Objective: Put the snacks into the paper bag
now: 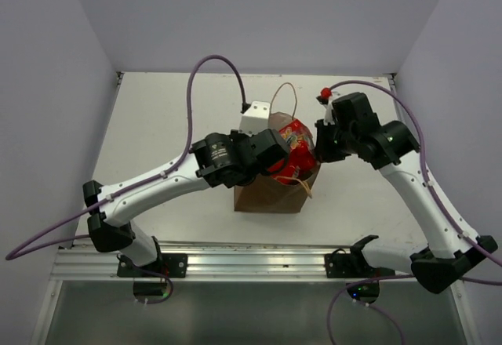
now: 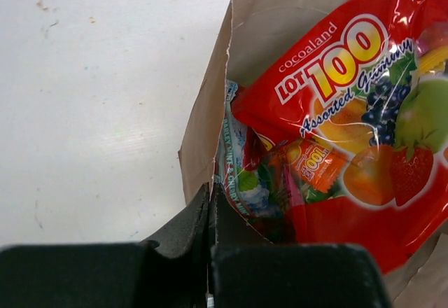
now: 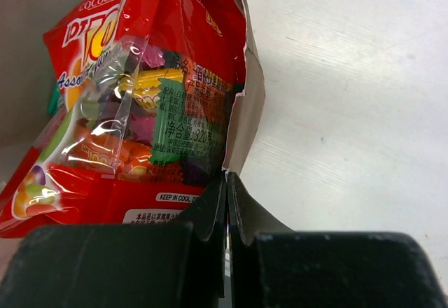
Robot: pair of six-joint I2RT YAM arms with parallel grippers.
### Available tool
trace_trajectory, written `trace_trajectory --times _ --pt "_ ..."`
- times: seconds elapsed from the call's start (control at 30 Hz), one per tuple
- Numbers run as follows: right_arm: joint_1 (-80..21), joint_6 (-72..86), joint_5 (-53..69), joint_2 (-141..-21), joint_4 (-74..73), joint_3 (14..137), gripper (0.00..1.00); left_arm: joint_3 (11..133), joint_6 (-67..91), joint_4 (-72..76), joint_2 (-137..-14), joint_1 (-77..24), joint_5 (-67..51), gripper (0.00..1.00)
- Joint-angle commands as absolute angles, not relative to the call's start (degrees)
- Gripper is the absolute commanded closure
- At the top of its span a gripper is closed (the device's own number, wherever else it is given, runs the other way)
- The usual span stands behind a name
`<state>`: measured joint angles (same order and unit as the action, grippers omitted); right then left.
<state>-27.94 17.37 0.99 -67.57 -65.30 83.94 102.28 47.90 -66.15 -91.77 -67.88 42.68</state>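
The brown paper bag (image 1: 267, 194) stands upright mid-table, between my two grippers. A large red candy bag (image 1: 296, 150) sticks out of its top, over other snacks inside. My left gripper (image 1: 273, 157) is shut on the bag's left rim; in the left wrist view its tips (image 2: 211, 187) pinch the paper wall (image 2: 206, 119), next to the red candy bag (image 2: 350, 105) and a teal packet (image 2: 241, 178). My right gripper (image 1: 322, 147) is shut on the right rim; its tips (image 3: 227, 176) pinch the paper edge (image 3: 246, 105) beside the red bag (image 3: 168, 35).
One twisted handle loop (image 1: 284, 94) rises behind the bag and another (image 1: 303, 182) hangs over its front. Bare white table (image 1: 157, 125) lies all round the bag. An aluminium rail (image 1: 251, 263) runs along the near edge. Walls close in the left, back and right.
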Motion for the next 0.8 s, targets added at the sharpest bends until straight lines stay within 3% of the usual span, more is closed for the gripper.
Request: trace_trajectory --times 0.0,0.37,0.4,0.43,0.47,0.5,0.53,0.57,0.77 --pt "-31.5 18.7 1.3 -69.7 -57.4 89.4 1.00 102.5 57.4 -70.8 -85.6 -67.1 54.4 1.00" --pt "-39.5 20.3 0.8 -74.1 -52.4 86.4 1.00 81.7 69.4 -73.6 -78.7 -64.4 51.3 1.00" --pt "-39.7 20.3 0.8 -74.1 -52.4 86.0 0.96 82.1 70.1 -74.8 -79.0 -64.4 51.4 0.86" --pt "-39.8 20.3 0.9 -74.0 -52.4 85.9 0.79 82.8 70.5 -75.4 -79.1 -64.4 51.8 0.75" --pt "-39.8 20.3 0.8 -73.7 -52.4 86.0 0.74 83.6 70.1 -75.4 -79.1 -64.4 52.3 0.64" --pt "-39.9 20.3 0.6 -73.0 -52.3 86.2 0.72 85.6 69.9 -75.4 -78.4 -64.6 53.9 0.38" --pt "-39.9 20.7 0.2 -72.6 -52.3 86.8 0.69 86.8 69.9 -75.4 -77.8 -64.9 54.9 0.30" --pt "-39.9 20.5 -0.9 -72.2 -53.3 89.3 0.62 88.3 69.8 -75.4 -77.1 -65.2 56.0 0.27" --pt "-39.9 21.4 -15.2 -69.0 -63.0 101.5 0.55 102.7 66.4 -75.3 -75.7 -66.8 64.9 0.17"
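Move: Both my hands already pinch the paper bag by its rim, left hand on the left side, right hand on the right. The table spot it is going to is about 3 cm ahead, 1 cm left and 21 cm below my left hand, and about 3 cm ahead, 16 cm left and 21 cm below my right. The bag's middle is some 4 cm ahead, 8 cm right and 10 cm below my left hand; the red snack packet inside is about 5 cm ahead, 9 cm right and 3 cm lower. I keep both pinches and carry the paper bag on to my left, about 10 cm with the left hand and 8 with the right, my left hand sinking nearly 5 cm along the way. Then both hands stop, open, let go of the rim and rise clear of the bag, the left turned some 20 degrees counter-clockwise overall. ##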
